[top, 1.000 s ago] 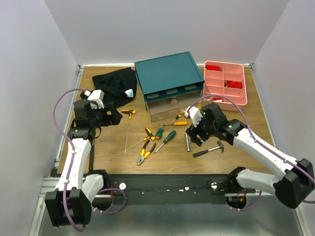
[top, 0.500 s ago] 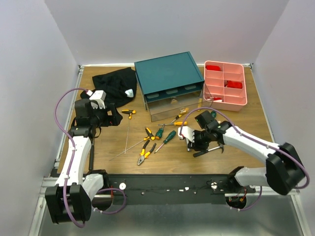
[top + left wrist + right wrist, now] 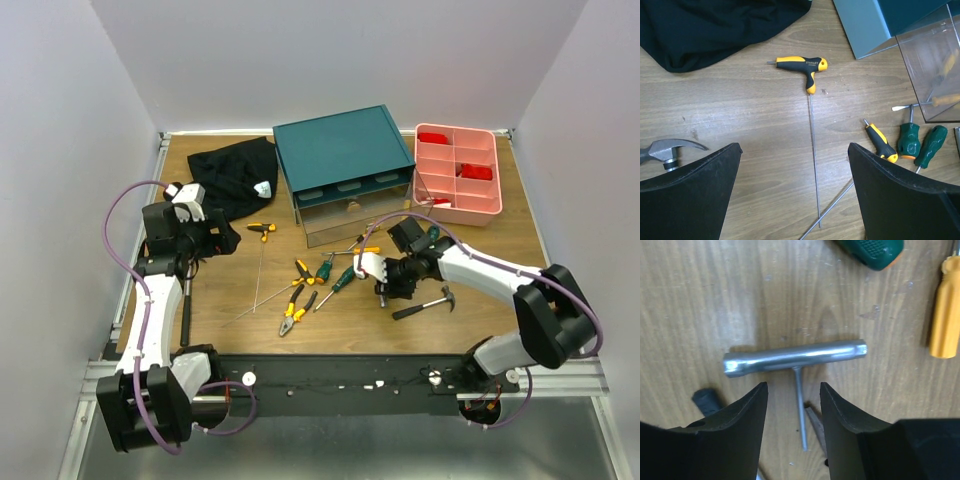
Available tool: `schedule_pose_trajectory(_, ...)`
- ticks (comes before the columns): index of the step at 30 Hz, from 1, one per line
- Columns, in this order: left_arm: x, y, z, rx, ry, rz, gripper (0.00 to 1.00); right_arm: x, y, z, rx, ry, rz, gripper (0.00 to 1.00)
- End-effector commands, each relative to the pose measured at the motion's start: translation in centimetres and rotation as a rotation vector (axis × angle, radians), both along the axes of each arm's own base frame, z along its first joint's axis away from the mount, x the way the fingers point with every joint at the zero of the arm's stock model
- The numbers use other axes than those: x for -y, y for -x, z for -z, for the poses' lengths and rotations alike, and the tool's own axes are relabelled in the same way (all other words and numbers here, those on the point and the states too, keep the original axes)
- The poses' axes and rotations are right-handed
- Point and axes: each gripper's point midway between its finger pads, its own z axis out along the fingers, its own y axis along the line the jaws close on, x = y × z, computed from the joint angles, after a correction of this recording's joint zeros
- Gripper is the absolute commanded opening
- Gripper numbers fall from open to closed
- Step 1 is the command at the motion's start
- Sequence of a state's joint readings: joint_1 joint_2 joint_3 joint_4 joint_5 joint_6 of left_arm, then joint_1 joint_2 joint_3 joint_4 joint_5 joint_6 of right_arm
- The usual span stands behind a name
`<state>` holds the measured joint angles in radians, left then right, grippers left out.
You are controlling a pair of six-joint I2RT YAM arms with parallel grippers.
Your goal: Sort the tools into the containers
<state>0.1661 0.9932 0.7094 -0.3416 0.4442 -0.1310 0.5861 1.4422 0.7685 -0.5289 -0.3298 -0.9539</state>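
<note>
A steel T-shaped wrench (image 3: 795, 356) lies on the wood with its thin stem between the fingers of my right gripper (image 3: 792, 386). The jaws are open, with a gap on each side of the stem. In the top view that right gripper (image 3: 384, 290) is low over the table, just left of a black-handled hammer (image 3: 425, 303). My left gripper (image 3: 794, 147) is wide open and empty above the shaft of a yellow-and-black T-handle key (image 3: 802, 64). Behind stand the teal drawer cabinet (image 3: 345, 150) and the pink tray (image 3: 465, 212).
Green screwdrivers (image 3: 343, 279), pliers (image 3: 293, 310) and thin rods (image 3: 258, 275) lie mid-table. A clear drawer (image 3: 935, 75) sticks out in front of the cabinet. A black cloth (image 3: 235, 175) is at back left. A second hammer head (image 3: 670, 150) lies by my left finger.
My right gripper dropped down and leftward onto the T-shaped wrench and narrowed its jaws around the stem. The left arm drew back slightly to the left, still wide open.
</note>
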Motion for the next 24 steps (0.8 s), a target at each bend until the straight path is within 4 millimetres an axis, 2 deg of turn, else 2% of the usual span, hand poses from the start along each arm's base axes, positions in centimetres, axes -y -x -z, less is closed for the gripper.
schedule_pose_trajectory(1,0.2,-0.5,-0.6,0.014,0.026,0.018,0.99,-0.6,-0.8,1.1,-0.055,0.008,-0.04,0.45)
schedule_pose_trajectory(2,0.2,-0.6,-0.5,0.014,0.029,0.018,0.99,-0.9,-1.2,0.9,-0.064,0.008,-0.049,0.36)
schedule_pose_trajectory(4,0.1,-0.7,-0.6,0.013,0.036,0.01,0.99,-0.8,-0.7,1.5,-0.117,0.025,-0.07,0.19)
schedule_pose_trajectory(6,0.1,-0.9,-0.5,0.012,0.044,0.009,0.99,-1.0,-0.9,1.8,-0.121,0.029,-0.082,0.16)
schedule_pose_trajectory(9,0.2,-1.1,-0.6,0.02,0.05,0.008,0.99,-0.6,-0.4,1.9,-0.127,0.038,-0.106,0.15)
schedule_pose_trajectory(11,0.3,-1.2,-0.7,0.032,0.057,0.005,0.99,-0.1,0.5,1.9,-0.143,0.049,-0.118,0.05)
schedule_pose_trajectory(12,0.3,-1.1,-0.7,0.036,0.06,0.005,0.99,-0.1,0.6,1.0,-0.124,0.033,-0.124,0.01)
schedule_pose_trajectory(13,0.3,-1.2,-0.7,0.036,0.063,0.005,0.99,-0.2,1.5,0.3,-0.137,0.008,-0.139,0.01)
schedule_pose_trajectory(14,0.4,-1.0,-0.8,0.04,0.065,0.009,0.99,-0.4,1.9,-0.7,-0.132,-0.02,-0.155,0.01)
schedule_pose_trajectory(15,0.5,-1.0,-0.8,0.043,0.064,0.011,0.99,-0.9,2.2,-3.2,-0.083,-0.081,-0.179,0.01)
schedule_pose_trajectory(16,0.5,-1.0,-0.9,0.05,0.062,0.013,0.99,-1.4,3.5,-4.6,-0.105,-0.134,-0.21,0.01)
schedule_pose_trajectory(19,0.8,-0.8,-0.8,0.062,0.072,0.026,0.99,-3.3,3.3,-10.8,-0.016,-0.286,-0.218,0.01)
schedule_pose_trajectory(20,0.9,-0.9,-0.9,0.07,0.081,0.023,0.99,-3.9,2.7,-13.4,0.023,-0.321,-0.214,0.01)
schedule_pose_trajectory(23,1.1,-0.9,-1.0,0.088,0.091,0.024,0.99,-5.0,1.4,-17.8,0.097,-0.393,-0.183,0.01)
schedule_pose_trajectory(24,1.0,-0.9,-1.1,0.091,0.094,0.021,0.99,-5.6,0.3,-20.2,0.154,-0.428,-0.173,0.01)
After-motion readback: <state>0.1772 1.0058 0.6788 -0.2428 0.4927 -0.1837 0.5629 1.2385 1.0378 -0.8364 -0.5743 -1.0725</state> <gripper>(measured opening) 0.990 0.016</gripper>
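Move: The T-shaped socket wrench, its metal tube lying fore and aft, has its tube's middle about 2 cm left of the right hand, 1 cm ahead and 2 cm lower. From that hand the green screwdriver lies some 11 cm left and 1 cm ahead, the small yellow screwdriver 9 cm ahead and 8 cm left, the pliers 5 cm ahead and 7 cm right, the hammer 3 cm back and 7 cm right. From the left hand the wrench is roughly 32 cm right, 8 cm back and 15 cm below. The T-shaped wrench's thin rod, just beside the tube, is pinched by the right fingers, which close fully from half open as the hand edges about 2 cm forward, slightly left and down. Gripping it, the hand draws back 3 to 4 cm, then rises fast to some 14 cm above its lowest point, veering left late and tilting the fingers more to the left, by nearly 20 degrees. ##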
